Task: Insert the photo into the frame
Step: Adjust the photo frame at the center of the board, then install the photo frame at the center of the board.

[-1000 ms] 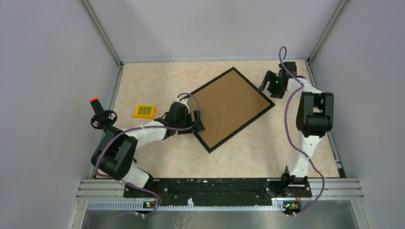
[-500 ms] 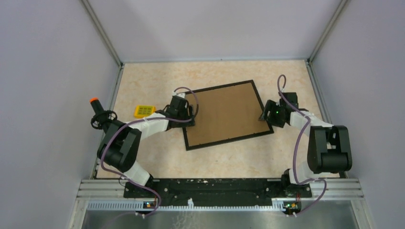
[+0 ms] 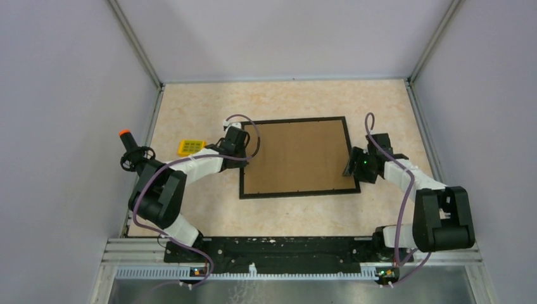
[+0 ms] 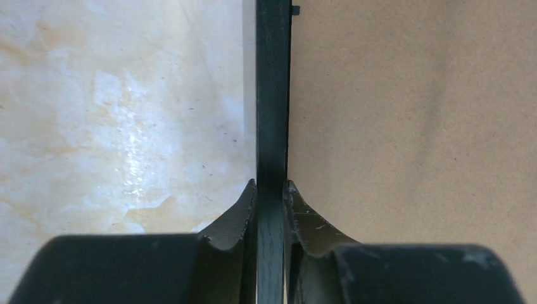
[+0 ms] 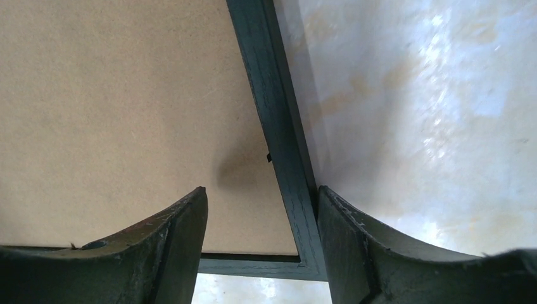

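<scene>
The frame (image 3: 299, 194) lies flat mid-table, square to the table edges, its thin black rim around a brown backing board (image 3: 297, 157). My left gripper (image 3: 244, 159) is shut on the frame's left rail (image 4: 273, 95), one finger on each side of it (image 4: 271, 185). My right gripper (image 3: 350, 166) is open and straddles the right rail (image 5: 269, 82) close to the frame's near right corner (image 5: 261, 189). Its outer finger (image 5: 342, 221) sits against the rail's outside edge, the other over the brown board. The photo is out of view.
A small yellow block (image 3: 191, 147) lies left of the frame, near the left arm. A black object with an orange tip (image 3: 125, 135) stands at the left wall. Grey walls and metal rails enclose the table on three sides.
The frame has turned clockwise from a diagonal lie to square with the table. My left gripper has closed on its left rail. The right gripper moved nearer along the right rail and narrowed a little.
</scene>
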Robot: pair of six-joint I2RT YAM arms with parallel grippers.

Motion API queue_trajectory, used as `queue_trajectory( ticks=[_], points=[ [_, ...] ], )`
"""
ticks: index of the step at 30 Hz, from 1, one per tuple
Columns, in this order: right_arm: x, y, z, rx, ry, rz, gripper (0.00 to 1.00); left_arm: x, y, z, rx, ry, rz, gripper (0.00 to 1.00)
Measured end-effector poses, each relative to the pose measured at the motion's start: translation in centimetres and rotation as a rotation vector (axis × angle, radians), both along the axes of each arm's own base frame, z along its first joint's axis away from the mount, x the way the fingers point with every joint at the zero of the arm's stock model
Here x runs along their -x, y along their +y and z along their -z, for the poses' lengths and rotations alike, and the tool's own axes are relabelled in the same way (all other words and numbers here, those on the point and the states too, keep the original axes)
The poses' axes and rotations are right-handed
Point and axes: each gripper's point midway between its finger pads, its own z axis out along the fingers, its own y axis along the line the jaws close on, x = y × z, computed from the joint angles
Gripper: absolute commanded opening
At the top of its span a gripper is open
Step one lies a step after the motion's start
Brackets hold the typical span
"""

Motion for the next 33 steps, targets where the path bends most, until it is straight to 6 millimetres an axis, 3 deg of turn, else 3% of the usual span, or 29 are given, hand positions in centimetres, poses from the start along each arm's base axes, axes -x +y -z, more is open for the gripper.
queue_trajectory(
  ticks=[2, 5, 7, 9, 14, 20, 25, 29, 33],
  points=[
    [0.8, 0.5, 0.1, -0.007, -0.003, -0.004, 0.62, -0.2, 0.4, -0.1, -0.021, -0.007, -0.009, 0.0],
    [1.9, 0.9, 0.1, -0.007, -0.002, -0.008, 0.62, -0.6, 0.7, -0.1, -0.055, 0.0, -0.006, 0.0],
    [2.1, 0.7, 0.1, 0.017, 0.009, 0.001, 0.52, -0.7, 0.6, -0.1, -0.067, 0.012, -0.002, 0.0],
    [2.1, 0.0, 0.1, 0.031, 0.021, 0.03, 0.49, -0.9, 0.5, -0.1, -0.071, 0.018, 0.003, 0.0],
    [0.7, -1.9, -1.0, -0.058, -0.004, 0.126, 0.48, -1.2, -0.1, -0.1, -0.029, 0.027, 0.022, 0.0],
    [-1.2, -1.5, -2.4, -0.085, -0.061, 0.086, 0.39, -1.5, -0.7, -0.2, 0.04, 0.034, 0.04, 0.0],
    [-2.0, -2.7, -1.8, -0.087, -0.057, 0.138, 0.39, -1.6, -0.9, -0.2, 0.057, 0.038, 0.047, 0.0],
    [-2.7, -3.7, -0.5, -0.076, -0.019, 0.169, 0.29, -1.6, -0.9, -0.1, 0.059, 0.038, 0.048, 0.0],
    [-2.8, -3.8, 0.0, -0.068, -0.007, 0.174, 0.27, -1.6, -0.9, -0.1, 0.061, 0.037, 0.048, 0.0]
  ],
)
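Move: The photo frame lies back up on the table. Its left bar is right between the left hand's half-shut tips, level with them, with the near-left corner about 15 cm back along the bar and the yellow box some 22 cm to this hand's left and 6 cm ahead. For the right hand, the stretch of right bar to grip is about 2 cm right and 1 cm ahead, at tip height; the near-right corner is 6 cm back and 3 cm right. Forward by about 1.5 cm, swaying slightly left and then right, the left hand shuts fully on the left bar and keeps it pinched. The right hand first slips back 2 cm, its outer finger starting against the bar's outer side, then hops up, forward and right, some 5 cm each way, and lowers again with the fingers narrowing astride the right bar. ##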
